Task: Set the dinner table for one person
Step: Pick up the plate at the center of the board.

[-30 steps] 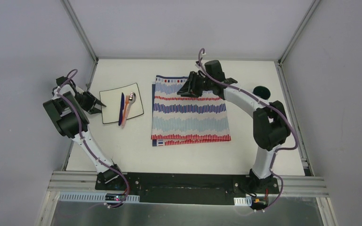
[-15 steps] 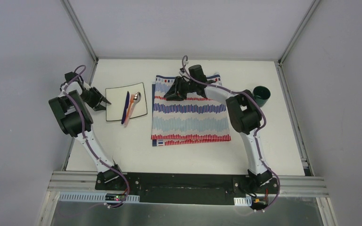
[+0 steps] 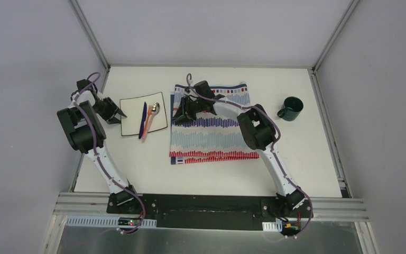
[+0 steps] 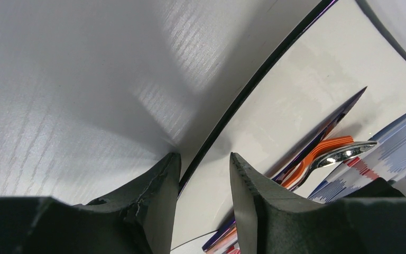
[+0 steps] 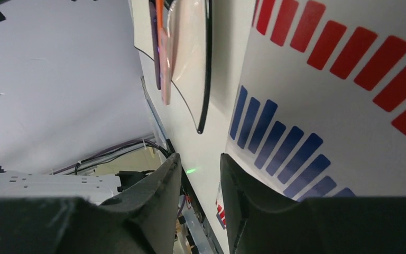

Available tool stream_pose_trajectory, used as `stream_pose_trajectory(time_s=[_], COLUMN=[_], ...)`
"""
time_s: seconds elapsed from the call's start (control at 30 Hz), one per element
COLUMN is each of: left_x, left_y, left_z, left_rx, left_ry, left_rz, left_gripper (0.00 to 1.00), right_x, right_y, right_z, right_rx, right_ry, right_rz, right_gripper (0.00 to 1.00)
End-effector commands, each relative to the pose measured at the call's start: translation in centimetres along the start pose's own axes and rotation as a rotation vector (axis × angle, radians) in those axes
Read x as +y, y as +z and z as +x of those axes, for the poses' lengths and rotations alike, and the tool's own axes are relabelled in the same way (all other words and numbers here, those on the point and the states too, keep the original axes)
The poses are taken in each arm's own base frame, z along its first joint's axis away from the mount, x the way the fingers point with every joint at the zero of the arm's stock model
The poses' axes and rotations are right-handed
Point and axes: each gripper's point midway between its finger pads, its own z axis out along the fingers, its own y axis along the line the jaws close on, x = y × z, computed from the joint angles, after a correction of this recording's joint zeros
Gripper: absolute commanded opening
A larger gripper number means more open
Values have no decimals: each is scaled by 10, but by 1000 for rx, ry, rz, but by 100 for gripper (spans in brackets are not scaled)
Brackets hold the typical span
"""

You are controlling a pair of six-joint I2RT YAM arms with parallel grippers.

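Observation:
On the dinner table lies a white square plate with a dark rim, left of centre. A blue knife, an orange fork and a pink-handled spoon rest on it. My left gripper is at the plate's left edge. In the left wrist view its jaws straddle the plate's rim, one finger on each side. My right gripper hovers over the left edge of the striped cloth. It stands open with nothing between its fingers, and the plate's rim lies just ahead of it.
A dark green cup stands at the right, apart from the cloth. Grey rails edge the tabletop, and white walls stand close behind and at both sides. The right arm arches over the cloth's far half.
The plate, with the knife, fork and spoon on it, has shifted right toward the cloth along with my left gripper. My right gripper has swept left along the cloth's far edge, uncovering the cup.

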Motion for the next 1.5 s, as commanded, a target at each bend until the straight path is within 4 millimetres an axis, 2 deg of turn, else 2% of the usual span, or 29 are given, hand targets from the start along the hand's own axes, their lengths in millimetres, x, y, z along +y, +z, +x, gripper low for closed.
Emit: stream_pose_trajectory(time_s=[0.0, 0.17, 0.27, 0.43, 0.6, 0.63, 0.67, 0.7, 0.8, 0.9, 1.23, 1.47], left_x=[-2, -4, -7, -15, -19, -19, -20, -21, -23, -21, -25, -35], left_y=[-7, -6, -9, -12, -16, -17, -17, -17, -16, -16, -15, -11], left_z=[6, 8, 9, 9, 5, 4, 4, 4, 5, 6, 6, 12], left_rx=[-5, -1, -5, -21, -42, -47, -49, -49, -48, -48, -44, -35], left_ry=[40, 46, 57, 90, 108, 112, 114, 115, 124, 124, 131, 172], left_rz=[-32, -32, -32, -42, -51, -54, -55, -54, -52, -59, -51, -49], left_gripper=[42, 41, 42, 42, 42, 42, 43, 42, 42, 42, 42, 42], right_x=[3, -6, -2, 19, 30, 38, 33, 38, 33, 27, -2, -13], right_y=[15, 34, 38, 13, 2, -1, 0, -3, -3, 0, 18, 27], right_z=[13, 27, 28, -1, -21, -28, -33, -38, -53, -60, -57, -54], right_rx=[56, 81, 80, 7, -34, -46, -53, -63, -80, -77, -58, -51], right_ry=[-20, -8, -15, -79, -180, -201, -218, -241, -237, -207, -167, -151], right_rz=[-20, -31, -66, -88, -24, -17, 5, 12, 22, 9, 23, 23], right_gripper=[36, 37, 36, 36, 37, 37, 37, 37, 37, 37, 37, 37])
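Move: To the left hand's right lies the plate, its middle about 10 cm off and 2 cm ahead, 1 cm lower, with its left rim already between the open fingers; the knife is 9 cm right, level fore and aft. For the right hand the plate's middle is some 13 cm left, 2 cm ahead and 4 cm below. From the right hand, the spoon sits 10 cm left and 1 cm back, the striped cloth's middle 17 cm right and 3 cm back. Dipping back and down about 2.5 cm first, the right hand then arcs forward and up some 8 cm and drops as far again, fingers open and pointing left, to come down at the plate's right rim; it rolls up to 15 degrees and partly back. The left hand, open around the left rim, eases 1.5 cm right, pushing the plate along, tilting slightly. ##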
